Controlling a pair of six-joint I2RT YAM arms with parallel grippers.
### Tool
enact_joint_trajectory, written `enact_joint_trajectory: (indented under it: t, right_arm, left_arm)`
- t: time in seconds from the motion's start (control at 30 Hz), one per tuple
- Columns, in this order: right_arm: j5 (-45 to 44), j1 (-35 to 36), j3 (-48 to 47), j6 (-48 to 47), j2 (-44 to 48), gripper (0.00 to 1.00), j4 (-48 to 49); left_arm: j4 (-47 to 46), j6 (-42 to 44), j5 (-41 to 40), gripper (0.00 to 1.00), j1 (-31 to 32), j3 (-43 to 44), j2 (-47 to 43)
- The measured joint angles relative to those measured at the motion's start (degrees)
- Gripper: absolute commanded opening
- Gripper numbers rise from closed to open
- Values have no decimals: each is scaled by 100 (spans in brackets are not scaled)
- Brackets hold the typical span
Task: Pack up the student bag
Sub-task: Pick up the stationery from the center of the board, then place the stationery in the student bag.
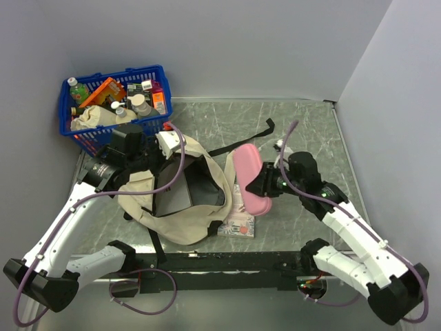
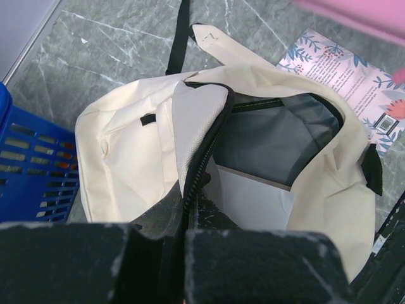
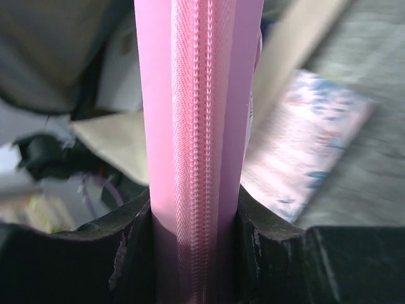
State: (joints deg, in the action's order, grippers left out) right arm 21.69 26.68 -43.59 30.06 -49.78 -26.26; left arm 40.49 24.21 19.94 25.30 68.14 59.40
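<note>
The student bag (image 1: 176, 200) is a cream-beige backpack lying open left of the table's middle, its dark inside (image 2: 272, 136) facing up. A white sheet or book (image 2: 253, 199) lies inside it. My left gripper (image 1: 182, 150) is shut on the bag's zipper edge (image 2: 201, 158) and holds that flap up; in the left wrist view the gripper (image 2: 185, 218) has the black zipper pinched between its fingers. My right gripper (image 1: 258, 186) is shut on a pink zippered pouch (image 1: 249, 176), to the right of the bag's opening. In the right wrist view the pouch (image 3: 196, 114) stands upright between the gripper's (image 3: 196, 221) jaws.
A blue plastic basket (image 1: 76, 127) with bottles and boxes stands at the back left. A book with a floral cover (image 1: 238, 222) lies flat under the pouch, against the bag's right side. A black strap (image 1: 244, 141) trails toward the back wall.
</note>
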Motion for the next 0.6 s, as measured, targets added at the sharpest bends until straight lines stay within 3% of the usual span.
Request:
enact_joint_trajectory:
  t: [0.27, 0.43, 0.6]
  right_arm:
    - [76, 1346, -933, -125, -1727, 23, 170]
    - [42, 1735, -1198, -142, -2789, 19, 264]
    - [-201, 2048, -2133, -214, -3895, 14, 79]
  left_arm:
    - [-39, -103, 146, 1, 0, 0, -44]
    - [-37, -120, 229, 1, 2, 0, -46]
    - [-39, -129, 291, 1, 28, 0, -46]
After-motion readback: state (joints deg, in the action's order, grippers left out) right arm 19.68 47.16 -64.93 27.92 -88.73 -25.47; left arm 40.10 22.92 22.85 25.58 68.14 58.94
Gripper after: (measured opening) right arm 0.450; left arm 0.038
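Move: My right hand already holds the pink stationery case about 15 cm above the table; the bag's mouth is some 21 cm to its left, 2 cm back and 9 cm below. The white box inside lies 8 cm to the left of the mouth's middle and 3 cm back of it. The flowered book lies about 11 cm back, 6 cm left and 15 cm below my right hand. From my left hand, the mouth is roughly 11 cm back, 6 cm right and 15 cm below. I sweep my right hand quickly left, some 14 cm, from above the flowered book's right side to over the bag's mouth, sinking about 6 cm after a small initial rise. My wrist swings some 20 degrees counter-clockwise and tips a little further down, my fingers keeping their grip on the pink case. My left hand still pinches the bag's zipped edge, easing barely a centimetre. ##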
